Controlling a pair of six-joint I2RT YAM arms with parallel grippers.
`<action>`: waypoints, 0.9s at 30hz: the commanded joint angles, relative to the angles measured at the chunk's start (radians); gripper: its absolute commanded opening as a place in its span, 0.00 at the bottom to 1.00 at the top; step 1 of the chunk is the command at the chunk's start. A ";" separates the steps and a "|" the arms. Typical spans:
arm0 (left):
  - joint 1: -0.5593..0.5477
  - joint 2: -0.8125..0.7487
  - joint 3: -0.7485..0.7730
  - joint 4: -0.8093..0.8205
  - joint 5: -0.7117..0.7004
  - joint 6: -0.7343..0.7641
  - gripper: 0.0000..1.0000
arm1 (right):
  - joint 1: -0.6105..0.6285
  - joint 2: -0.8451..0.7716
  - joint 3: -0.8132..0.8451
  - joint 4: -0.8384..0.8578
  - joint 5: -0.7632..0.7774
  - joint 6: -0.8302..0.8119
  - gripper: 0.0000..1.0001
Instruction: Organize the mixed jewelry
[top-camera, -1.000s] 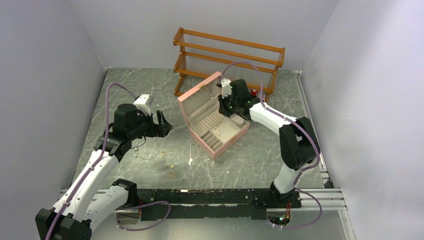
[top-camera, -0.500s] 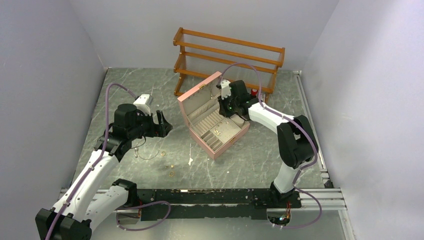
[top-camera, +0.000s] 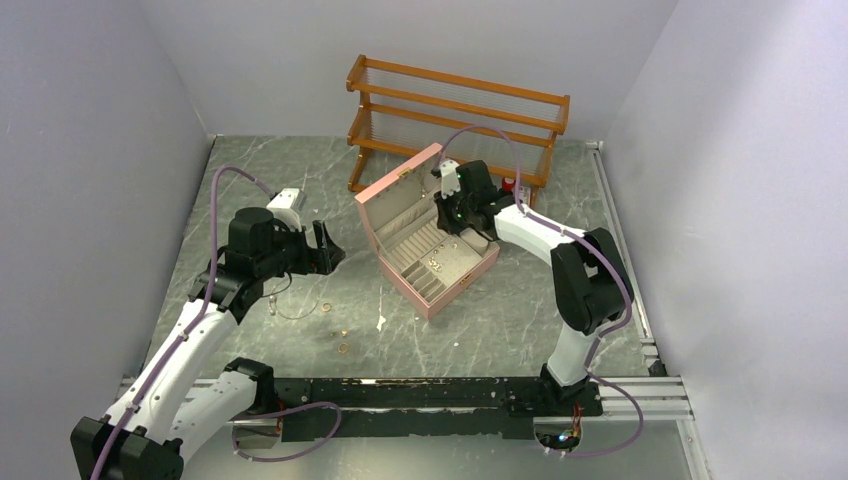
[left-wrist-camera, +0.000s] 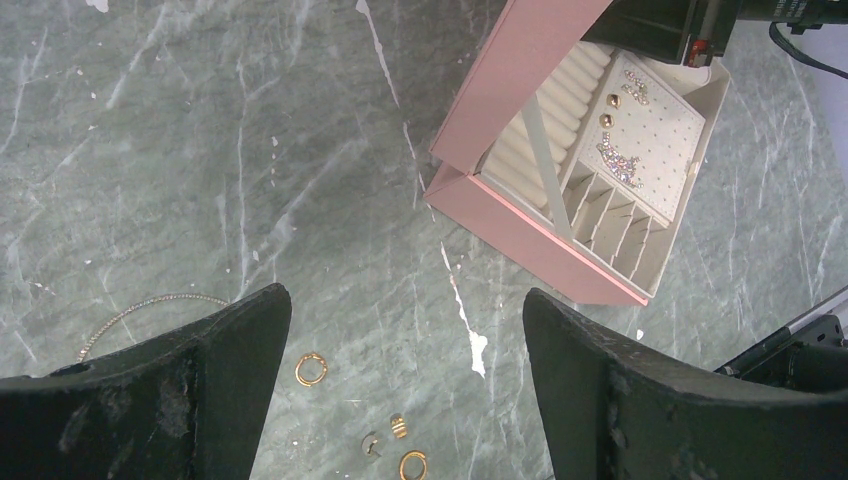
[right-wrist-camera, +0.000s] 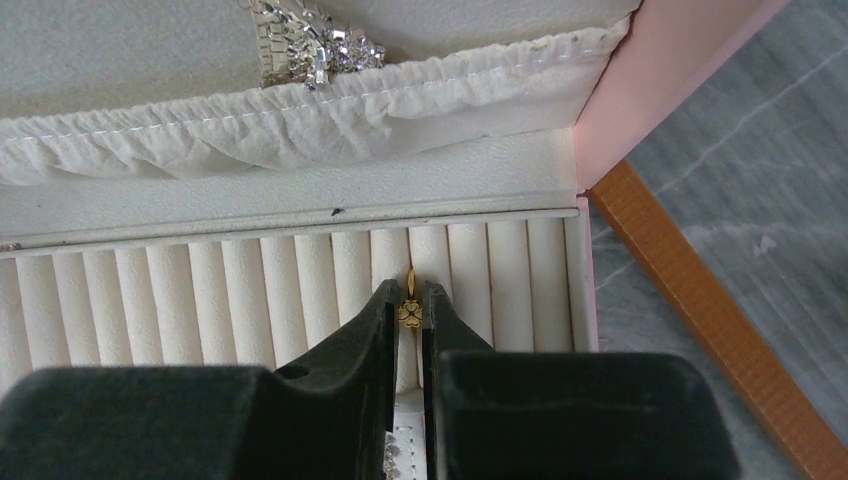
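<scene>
The pink jewelry box (top-camera: 452, 290) stands open mid-table. My right gripper (right-wrist-camera: 409, 292) is inside it, over the white ring rolls (right-wrist-camera: 250, 300), shut on a tiny gold clover-shaped ring (right-wrist-camera: 409, 313) at a slot between two rolls. In the top view the right gripper (top-camera: 452, 213) sits by the lid. My left gripper (left-wrist-camera: 405, 300) hangs open above the table, nothing between its fingers. Below it lie a gold ring (left-wrist-camera: 311, 369), a second gold ring (left-wrist-camera: 412, 465), a small gold bit (left-wrist-camera: 398, 425) and a thin chain necklace (left-wrist-camera: 150, 303).
A wooden rack (top-camera: 455, 105) stands behind the box, with a small red bottle (top-camera: 510, 184) at its foot. Sparkly pieces rest in the lid pocket (right-wrist-camera: 310, 45) and on the dotted pad (left-wrist-camera: 625, 160). A white scrap (top-camera: 381, 322) lies on the marble.
The right gripper has edged slightly left toward the lid, still shut on the ring. The left arm has not moved.
</scene>
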 joint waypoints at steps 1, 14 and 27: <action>-0.005 -0.005 -0.006 0.011 -0.018 0.004 0.90 | 0.002 0.039 0.015 -0.017 0.051 -0.005 0.08; -0.005 -0.023 -0.005 0.008 -0.001 -0.013 0.93 | 0.002 -0.064 0.011 0.034 0.037 0.151 0.37; -0.005 -0.106 -0.009 -0.034 0.024 -0.103 0.94 | 0.000 -0.286 -0.151 0.071 0.165 0.328 0.62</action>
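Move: The right fingertips still pinch the gold ring in the jewelry box's ring rolls, about 1 cm below the hand point. From this hand the gold ball earrings lie some 6 cm back, level sideways; the oval white case about 3 cm back and 6 cm to the right, both roughly 1 cm lower. From the left hand the gold ring is about 12 cm ahead, 21 cm right and 11 cm below. The right fingers open, letting go of the gold ring, then rise about 6 cm as the left rises 2. ##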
